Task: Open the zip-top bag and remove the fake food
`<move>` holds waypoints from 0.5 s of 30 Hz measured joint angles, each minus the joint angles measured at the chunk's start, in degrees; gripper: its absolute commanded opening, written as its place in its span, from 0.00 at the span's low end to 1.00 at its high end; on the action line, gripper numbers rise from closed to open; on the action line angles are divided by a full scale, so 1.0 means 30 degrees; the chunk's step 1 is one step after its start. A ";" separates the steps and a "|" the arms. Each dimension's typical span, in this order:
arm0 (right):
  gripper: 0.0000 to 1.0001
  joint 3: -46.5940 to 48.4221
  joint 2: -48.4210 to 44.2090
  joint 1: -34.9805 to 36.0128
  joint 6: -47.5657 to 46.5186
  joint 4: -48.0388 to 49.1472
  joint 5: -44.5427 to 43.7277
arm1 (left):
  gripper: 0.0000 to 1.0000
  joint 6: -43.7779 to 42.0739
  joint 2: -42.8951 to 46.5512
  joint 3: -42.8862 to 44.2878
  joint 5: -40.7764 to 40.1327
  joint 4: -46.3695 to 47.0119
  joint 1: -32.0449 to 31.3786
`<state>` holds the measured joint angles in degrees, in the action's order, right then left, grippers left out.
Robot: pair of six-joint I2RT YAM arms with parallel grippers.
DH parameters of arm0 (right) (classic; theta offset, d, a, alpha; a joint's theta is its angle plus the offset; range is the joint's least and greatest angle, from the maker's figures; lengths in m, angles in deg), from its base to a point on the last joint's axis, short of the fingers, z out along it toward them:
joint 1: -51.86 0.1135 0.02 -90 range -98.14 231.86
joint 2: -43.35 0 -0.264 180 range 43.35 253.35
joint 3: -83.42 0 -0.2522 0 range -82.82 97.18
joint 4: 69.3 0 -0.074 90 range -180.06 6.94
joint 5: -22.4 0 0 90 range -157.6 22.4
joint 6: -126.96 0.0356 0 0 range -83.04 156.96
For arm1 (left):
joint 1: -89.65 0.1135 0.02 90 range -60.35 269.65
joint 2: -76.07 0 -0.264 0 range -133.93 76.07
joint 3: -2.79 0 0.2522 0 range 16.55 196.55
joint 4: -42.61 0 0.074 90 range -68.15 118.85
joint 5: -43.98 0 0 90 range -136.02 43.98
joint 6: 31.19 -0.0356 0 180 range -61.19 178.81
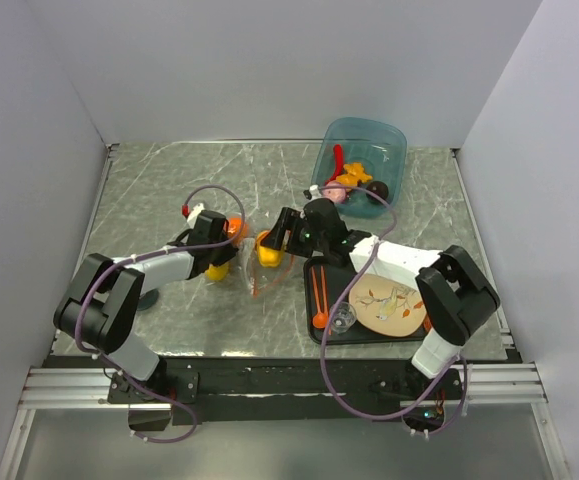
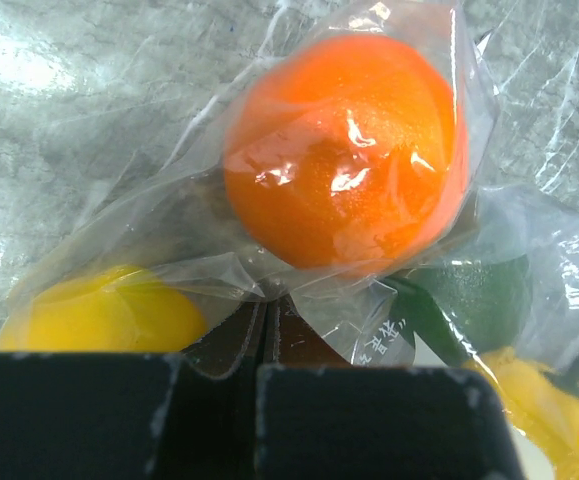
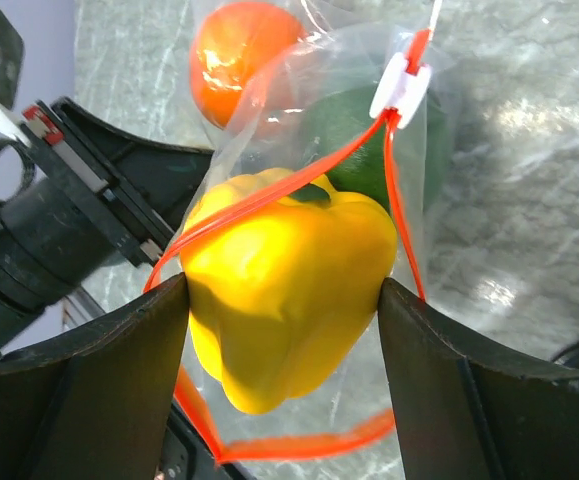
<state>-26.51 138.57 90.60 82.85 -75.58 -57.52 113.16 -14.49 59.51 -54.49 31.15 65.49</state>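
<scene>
The zip-top bag (image 1: 245, 266) lies between the two arms, clear plastic with an orange-red zip strip (image 3: 399, 200) and a white slider (image 3: 401, 85); its mouth gapes open. My left gripper (image 2: 267, 320) is shut on a fold of the bag's plastic (image 2: 169, 210), just below an orange ball (image 2: 344, 150). A yellow piece (image 2: 99, 315) and a green piece (image 2: 474, 300) sit inside too. My right gripper (image 3: 284, 300) is shut on a yellow pepper (image 3: 289, 290) of the fake food at the bag's mouth, both fingers pressed to its sides. The orange (image 3: 234, 55) and the green piece (image 3: 354, 130) lie behind it.
A translucent blue tub (image 1: 394, 135) at the back right holds several toy foods. A black tray (image 1: 337, 285) near my right arm carries a plate (image 1: 389, 305), an orange spoon (image 1: 321, 300) and a clear cup (image 1: 342, 318). White walls close in on three sides.
</scene>
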 measured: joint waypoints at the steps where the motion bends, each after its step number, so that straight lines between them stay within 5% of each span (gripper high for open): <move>1: 0.38 -0.0153 -0.0095 0.0000 -0.0117 -0.0066 0.0000 | 0.01 0.0000 0.0000 0.0000 0.0000 -0.0022 0.0015; 15: 0.39 -0.2412 -0.4014 -0.0678 -0.0801 -0.1209 0.0699 | 0.01 -0.0022 0.0321 -0.0044 0.0022 -0.0444 0.0102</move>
<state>-33.74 126.52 88.57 80.45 -79.21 -55.42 113.09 -13.53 59.38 -54.42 29.82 65.79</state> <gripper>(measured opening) 0.770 0.015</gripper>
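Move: The teal bin, where my held yellow pepper is to go, has its middle about 24 cm ahead of my right hand, 21 cm to its right and 8 cm lower. Still in the bag, the green food lies some 5 cm ahead and 8 cm below, hardly to the left; the orange is about 8 cm ahead and 8 cm left. The tray's middle sits 8 cm back, 22 cm right. From my left hand the bin is some 21 cm ahead and 30 cm right. Keeping the yellow pepper between my right fingers, I draw it out through the bag's orange-edged mouth, going right and back about 4.5 cm altogether, dipping a centimetre first, then lifting some 3 cm. My right wrist hardly turns. My left hand stays put, shut on the bag's film, holding the bag back against the pull. ##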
